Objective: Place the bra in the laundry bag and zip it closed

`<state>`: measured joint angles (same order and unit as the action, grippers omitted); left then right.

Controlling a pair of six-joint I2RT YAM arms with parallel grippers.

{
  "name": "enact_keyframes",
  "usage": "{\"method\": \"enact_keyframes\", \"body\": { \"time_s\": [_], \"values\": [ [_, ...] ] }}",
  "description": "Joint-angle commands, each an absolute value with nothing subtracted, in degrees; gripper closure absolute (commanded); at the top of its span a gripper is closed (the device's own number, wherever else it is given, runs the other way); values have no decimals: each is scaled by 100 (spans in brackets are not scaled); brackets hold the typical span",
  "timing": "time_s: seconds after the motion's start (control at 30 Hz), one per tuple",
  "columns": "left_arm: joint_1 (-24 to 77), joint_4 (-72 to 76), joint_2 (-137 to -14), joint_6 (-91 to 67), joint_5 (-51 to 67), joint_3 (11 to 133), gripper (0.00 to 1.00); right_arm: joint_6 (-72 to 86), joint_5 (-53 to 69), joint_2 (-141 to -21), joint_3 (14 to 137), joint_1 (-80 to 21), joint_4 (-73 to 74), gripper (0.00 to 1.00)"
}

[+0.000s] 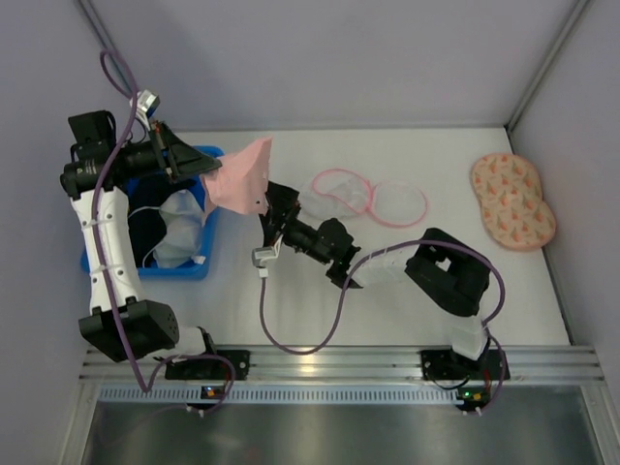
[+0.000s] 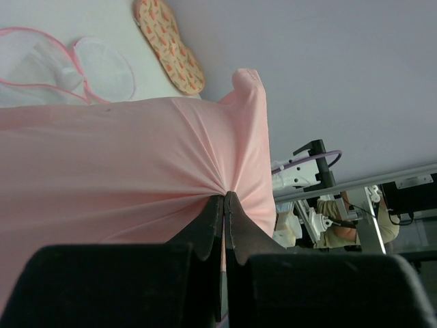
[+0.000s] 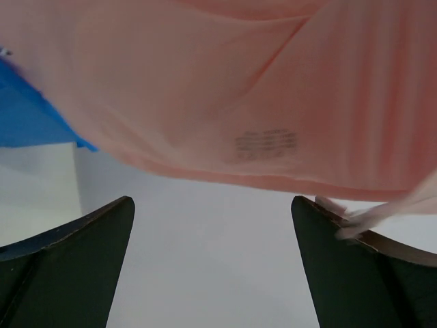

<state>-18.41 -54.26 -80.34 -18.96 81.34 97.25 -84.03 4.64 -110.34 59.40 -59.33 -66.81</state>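
Observation:
The light-pink bra [image 1: 237, 179] hangs in the air beside the blue bin, with my left gripper [image 2: 224, 197] shut on a gathered fold of it. In the left wrist view the fabric [image 2: 102, 157] spreads wide to the left of the fingers. My right gripper [image 1: 274, 208] stands open just under the bra's lower right edge. In the right wrist view the bra [image 3: 239, 89] fills the top above the open fingers [image 3: 82, 239], and a white tag brushes the right fingertip. The laundry bag [image 1: 344, 191] lies unzipped on the table, its round flap [image 1: 398, 203] folded out to the right.
A blue bin [image 1: 199, 269] with black and white garments stands at the left, under my left arm. A peach orange-speckled two-lobed item [image 1: 511, 201] lies at the far right. Grey walls close in the back and both sides.

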Motion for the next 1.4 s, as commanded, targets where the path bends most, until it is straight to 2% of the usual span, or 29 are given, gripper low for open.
{"method": "enact_keyframes", "body": {
  "time_s": [0.0,0.4,0.87,1.37],
  "values": [
    [-1819,-5370,-7823,-1890,8429,9607,100,-8428,264,-10740,6433,-6222,-9361,1],
    [-1828,-5370,-7928,-1881,8455,9545,100,-8569,-342,-10029,5326,-6460,-9791,1],
    [-1828,-5379,-7954,-1881,8350,9378,100,-8561,-571,-9985,6249,-6460,-9694,3],
    [-1819,-5379,-7998,-1828,8209,9299,100,-8517,-861,-9545,6161,-6407,-9589,2]
  ]
}}
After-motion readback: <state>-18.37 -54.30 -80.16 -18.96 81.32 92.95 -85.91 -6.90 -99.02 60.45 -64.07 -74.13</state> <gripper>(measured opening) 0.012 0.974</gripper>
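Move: The pink garment hangs out to the right from the left hand's shut fingers, its middle about 7 cm to that hand's right, 1 cm ahead and 8 cm below. From the open right hand the garment's middle lies some 6 cm left, 2 cm ahead and 6 cm higher. Down on the table, the mesh laundry bag is roughly 21 cm right and 9 cm ahead of the right hand, 26 cm below; the blue bin is about 30 cm left and 5 cm ahead, 22 cm below. The pink garment's free end is met from below by the right hand, which rises about 13 cm, first easing some 4 cm back and then drifting 5 cm right, its fingertips tilting up nearly 20 degrees. Its jaws stay wide open, the cloth coming to lie across them, while the left hand keeps its pinch and sinks about 2 cm. ##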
